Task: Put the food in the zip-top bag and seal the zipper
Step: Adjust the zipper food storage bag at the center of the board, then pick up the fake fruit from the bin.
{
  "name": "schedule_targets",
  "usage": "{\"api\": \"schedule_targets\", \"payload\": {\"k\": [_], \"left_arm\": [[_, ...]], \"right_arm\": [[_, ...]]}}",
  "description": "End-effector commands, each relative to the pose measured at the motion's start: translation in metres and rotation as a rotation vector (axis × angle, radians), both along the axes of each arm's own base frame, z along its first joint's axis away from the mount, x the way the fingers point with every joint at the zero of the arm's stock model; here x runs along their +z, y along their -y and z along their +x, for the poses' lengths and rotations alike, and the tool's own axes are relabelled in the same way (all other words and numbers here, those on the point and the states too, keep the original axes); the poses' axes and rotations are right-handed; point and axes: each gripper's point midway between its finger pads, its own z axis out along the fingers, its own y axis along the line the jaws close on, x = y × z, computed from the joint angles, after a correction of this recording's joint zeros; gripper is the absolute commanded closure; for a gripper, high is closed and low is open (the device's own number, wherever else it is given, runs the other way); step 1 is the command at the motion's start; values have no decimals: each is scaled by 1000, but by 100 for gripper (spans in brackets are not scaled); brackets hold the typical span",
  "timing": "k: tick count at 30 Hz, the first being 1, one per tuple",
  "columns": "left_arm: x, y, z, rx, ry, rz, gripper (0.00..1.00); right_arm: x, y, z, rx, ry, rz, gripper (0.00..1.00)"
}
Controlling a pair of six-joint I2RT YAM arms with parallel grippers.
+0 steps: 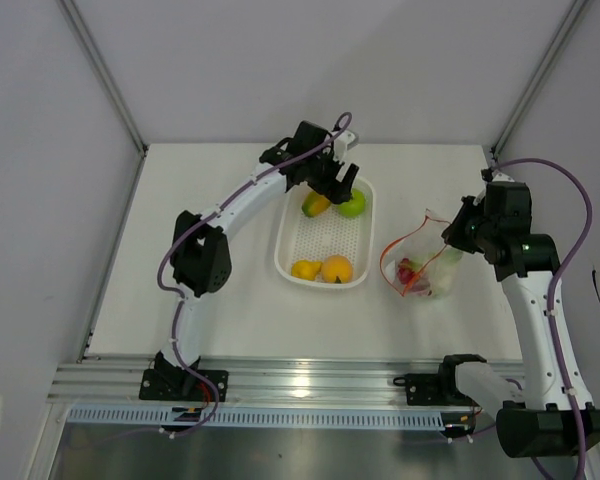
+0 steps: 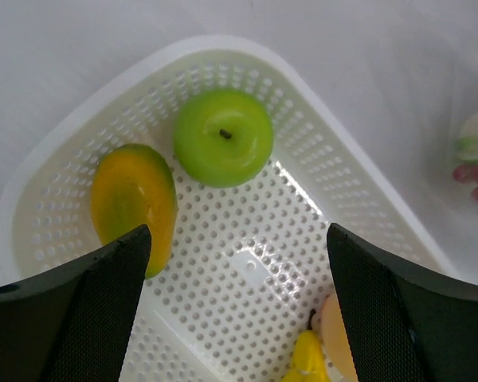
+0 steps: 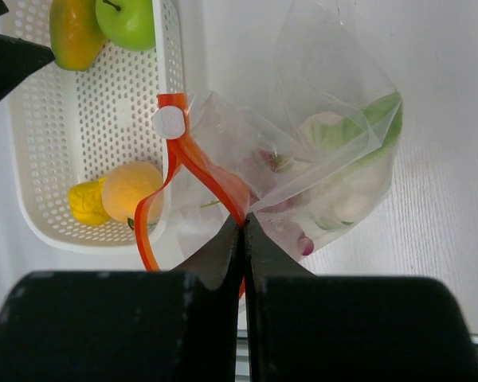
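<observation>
The green apple point(image 2: 223, 137) and the orange-yellow mango point(image 2: 134, 203) lie at the far end of the white perforated basket point(image 1: 325, 235). An orange fruit point(image 1: 337, 268) and a yellow fruit point(image 1: 305, 269) lie at its near end. My left gripper point(image 1: 338, 185) hovers open above the apple and mango, nothing between its fingers point(image 2: 88, 310). The clear zip-top bag point(image 3: 327, 143) hangs to the right of the basket, holding cauliflower point(image 3: 334, 175) and red grapes point(image 3: 303, 243). My right gripper point(image 3: 244, 223) is shut on the bag's mouth at the orange-red zipper point(image 3: 191, 159).
The basket stands mid-table, its right rim close to the bag's mouth. Grey walls enclose the table at the back and sides. A metal rail with both arm bases point(image 1: 310, 385) runs along the near edge.
</observation>
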Motion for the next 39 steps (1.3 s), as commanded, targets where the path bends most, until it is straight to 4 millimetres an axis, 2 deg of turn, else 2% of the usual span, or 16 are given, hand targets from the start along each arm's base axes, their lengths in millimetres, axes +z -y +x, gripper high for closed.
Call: {"api": "schedule_targets", "payload": {"k": [1,6,14,16,17,20,26,28,34,39], "left_arm": [[-14,-26,9,-10,30,132,8],[-29,-45,27,56,47,197,8],[-46,-51,46,71,97,271,10],[-44,-54,51,76,114,304,12],[-54,-57,53,64,110,329,12],[-61,-57,58,33,125,371,12],[-68,-54,56,-13,123,386,11],[-78,-53,54,-24,109,408,11],[-99,-39,47,-75,112,449,8],[-105,-29,43,-106,114,451,8]], "right_arm": [[1,-1,10,14,31,0,100],[-5,-2,10,21,17,1,100],[-11,-7,11,33,10,19,100],[-13,-6,10,32,6,13,100],[-12,-6,10,33,12,12,100],[-16,-7,9,38,5,18,100],[-21,-10,11,49,-4,22,100],[-21,-10,12,49,-1,23,100],[-25,-12,13,52,-3,31,100],[-31,-12,10,50,-10,28,100]]}}
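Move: The left hand, empty and wide open over the far end of the basket, has the mango about 5 cm ahead, 4 cm to its left and some 14 cm below. The green apple lies about 8 cm to the right of the mango, level with it; the orange is roughly 12 cm back from the hand, 1 cm right. From the right hand, already pinching the bag's rim, the food in the bag lies about 4 cm ahead, 3 cm left and 14 cm below. The left hand sinks some 12 cm into the basket onto the mango, first slanting forward and to its left past the apple, then dropping steeply with a slight drift back and right, while the wrist swings about 25 degrees so the wide-open fingers point more steeply down on either side of the fruit. The right hand keeps its pinch on the bag's rim and lowers it about 4 cm, easing a little to its left, with the mouth held open. ##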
